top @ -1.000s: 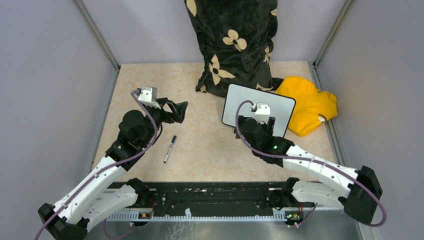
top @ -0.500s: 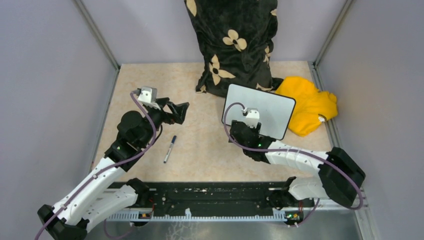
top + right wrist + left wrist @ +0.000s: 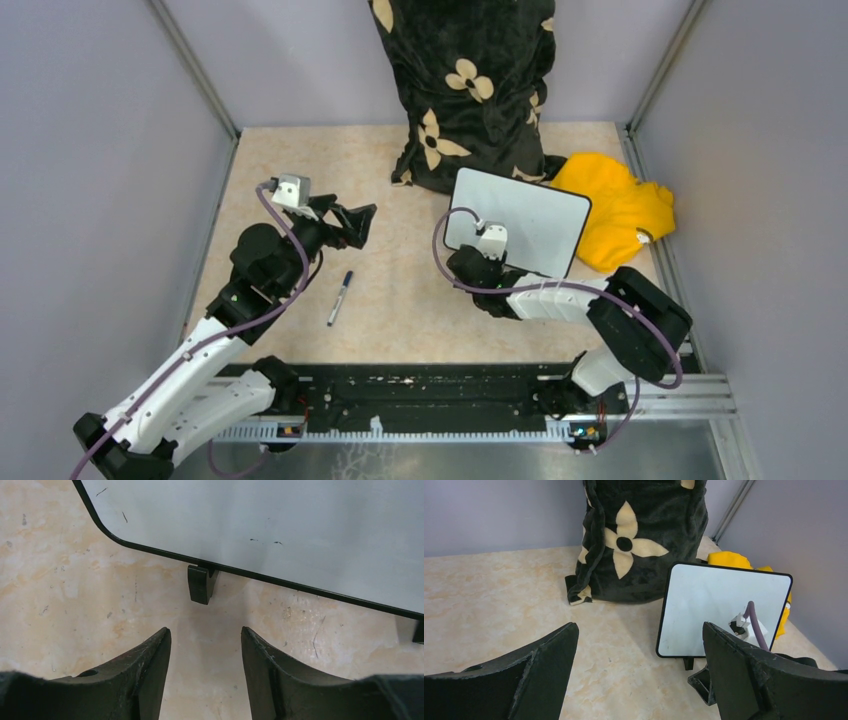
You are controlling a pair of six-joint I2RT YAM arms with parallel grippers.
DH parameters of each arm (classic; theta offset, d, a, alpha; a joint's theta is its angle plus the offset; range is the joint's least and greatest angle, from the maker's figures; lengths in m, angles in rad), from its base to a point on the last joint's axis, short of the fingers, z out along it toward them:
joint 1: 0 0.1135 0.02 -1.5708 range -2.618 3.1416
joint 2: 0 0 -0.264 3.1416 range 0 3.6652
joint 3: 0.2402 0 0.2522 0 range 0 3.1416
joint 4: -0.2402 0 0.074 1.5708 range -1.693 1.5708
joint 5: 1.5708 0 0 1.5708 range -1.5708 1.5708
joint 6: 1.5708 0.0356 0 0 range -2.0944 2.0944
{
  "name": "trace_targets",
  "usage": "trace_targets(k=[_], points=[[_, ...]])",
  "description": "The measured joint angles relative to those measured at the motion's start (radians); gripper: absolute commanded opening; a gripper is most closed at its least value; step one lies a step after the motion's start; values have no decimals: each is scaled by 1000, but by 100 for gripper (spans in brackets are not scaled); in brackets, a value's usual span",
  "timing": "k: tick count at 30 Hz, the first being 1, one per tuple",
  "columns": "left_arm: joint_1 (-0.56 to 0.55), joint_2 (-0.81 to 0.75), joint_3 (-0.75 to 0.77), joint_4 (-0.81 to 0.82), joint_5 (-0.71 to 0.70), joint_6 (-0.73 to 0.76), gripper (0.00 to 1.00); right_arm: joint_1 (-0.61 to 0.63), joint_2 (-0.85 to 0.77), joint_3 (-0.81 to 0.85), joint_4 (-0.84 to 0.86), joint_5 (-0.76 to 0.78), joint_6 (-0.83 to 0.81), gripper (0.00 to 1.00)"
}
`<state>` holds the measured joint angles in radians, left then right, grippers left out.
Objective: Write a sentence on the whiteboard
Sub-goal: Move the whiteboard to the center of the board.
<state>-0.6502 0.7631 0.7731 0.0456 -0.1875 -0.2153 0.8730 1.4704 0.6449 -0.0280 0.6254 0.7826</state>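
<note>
The whiteboard [image 3: 530, 220] [image 3: 719, 605] [image 3: 275, 520] stands tilted on small black feet at the right of the table. Its face is blank apart from a few dark specks; no sentence shows on it. My right gripper [image 3: 468, 262] [image 3: 205, 629] sits low in front of the board's lower left edge, facing one foot [image 3: 201, 584]. Its jaws are partly apart with nothing between them. My left gripper [image 3: 357, 224] [image 3: 639, 627] hovers wide open and empty at centre-left, pointing toward the board. A white marker with a dark blue cap lies on the table below it.
A black pillow with cream flowers [image 3: 465, 90] [image 3: 634, 540] leans on the back wall. A yellow cloth [image 3: 620, 210] [image 3: 736, 560] lies behind the board at the right. Grey walls close the table on three sides; a black rail [image 3: 420, 400] runs along the near edge.
My right arm has swung left along the board's lower edge and its jaws have narrowed. The left arm has barely moved and the marker lies where it was.
</note>
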Motion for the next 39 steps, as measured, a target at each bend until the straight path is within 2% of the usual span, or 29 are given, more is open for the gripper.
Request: trace_targets(k=[11,24,39], points=[[0,-6,0,0,0,0,99,-19,122,65,53,19,5,49],[0,-6,0,0,0,0,99,-51,183,91,79,47,4,41],[0,-6,0,0,0,0,99,-53,214,111,89,79,-5,25]])
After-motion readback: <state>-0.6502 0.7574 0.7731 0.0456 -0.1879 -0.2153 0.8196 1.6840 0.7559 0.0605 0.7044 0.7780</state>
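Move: The whiteboard's near-left foot is about 5 cm straight ahead of my half-open right fingers and some 2 cm lower. The whiteboard's middle is roughly 12 cm ahead, 8 cm to the right and a little higher. Its other foot is about 12 cm to the right, 2 cm ahead and 2 cm down. From my left hand, the near-left foot lies roughly 6 cm ahead, 15 cm right and 30 cm below. I slide my right hand forward about 4 cm, sinking about 2 cm in the first half, until my fingertips straddle the whiteboard's near-left foot under its lower edge. Meanwhile I turn the wrist slightly clockwise and bring the fingers in from half open to roughly a quarter, one tip at either side of the foot. ##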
